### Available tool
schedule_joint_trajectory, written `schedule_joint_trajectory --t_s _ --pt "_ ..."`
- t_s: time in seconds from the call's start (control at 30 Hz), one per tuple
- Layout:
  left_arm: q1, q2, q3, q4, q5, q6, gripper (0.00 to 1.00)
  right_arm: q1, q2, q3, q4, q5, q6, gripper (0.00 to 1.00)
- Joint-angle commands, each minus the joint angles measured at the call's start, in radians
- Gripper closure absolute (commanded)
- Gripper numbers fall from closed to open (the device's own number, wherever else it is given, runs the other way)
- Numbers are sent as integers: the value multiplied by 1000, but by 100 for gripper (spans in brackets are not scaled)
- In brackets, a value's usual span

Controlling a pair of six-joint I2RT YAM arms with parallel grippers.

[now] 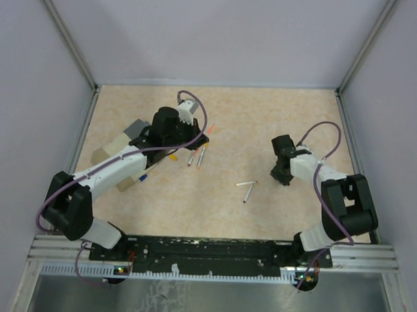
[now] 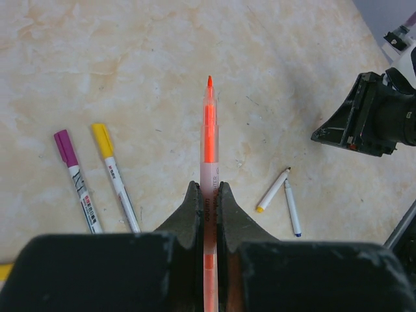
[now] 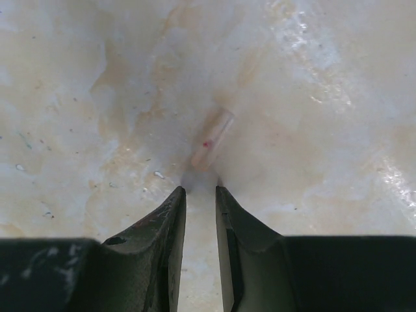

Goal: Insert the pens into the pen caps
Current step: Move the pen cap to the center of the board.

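My left gripper [image 2: 208, 188] is shut on an orange pen [image 2: 209, 123]. Its pale barrel runs out between the fingers and the bare orange tip points away over the table. In the top view that gripper [image 1: 199, 134] hovers at the back left. My right gripper [image 3: 199, 190] is low over the table with its jaws a little apart and nothing between them. A short pale translucent pen cap [image 3: 212, 138] lies tilted just beyond the fingertips. Two uncapped white pens [image 1: 246, 188] lie on the table left of the right gripper [image 1: 283, 178].
A magenta-capped pen [image 2: 73, 174] and a yellow-capped pen [image 2: 112, 170] lie side by side on the left. A beige box with a grey lid [image 1: 127, 137] sits under the left arm. Metal frame posts [image 1: 78, 134] border the table.
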Motion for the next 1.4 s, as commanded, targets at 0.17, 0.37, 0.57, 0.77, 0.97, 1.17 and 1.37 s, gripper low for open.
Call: schedule_joint_trajectory --t_s 0.17,0.37,0.57,0.77,0.97,1.17,1.37 --pt "19 -24 -23 20 -30 47 100 35 67 90 -49 -4 -119 64" --pt "31 -6 18 -1 9 75 100 35 19 146 -77 -20 -277 57" --pt "41 0 94 -58 50 111 100 -13 -112 192 28 -89 -447 54" --pt "58 7 130 -89 58 140 100 -120 -11 339 32 -161 -425 53" --pt "64 -13 96 -88 67 152 100 -120 139 451 7 -153 -352 53" --pt "64 -23 93 -109 67 171 100 -118 164 435 -26 -47 -184 52" --pt "64 -22 98 -112 86 169 100 -116 223 448 -158 42 29 50"
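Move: The pen cap, small and clear, lies on the table just beyond the right fingertips, about 3 cm ahead of that hand, 2 cm to its right and 1 cm below. From the same hand, the yellow-ended pen lies roughly 12 cm left and 2 cm back, the blue-ended pen 11 cm left and 6 cm back, both on the table. From the left hand the cap is some 33 cm right, 4 cm back and 17 cm below. No touch on the pen cap can be made out: after a tiny drift, the right hand climbs some 10 cm and reaches about 12 cm forward, then sinks back a few centimetres, its fingers opening from a quarter to half. It turns about 20 degrees counter-clockwise and back. The left hand keeps its pinch on the orange pen, easing about 3 cm up, left and forward. ##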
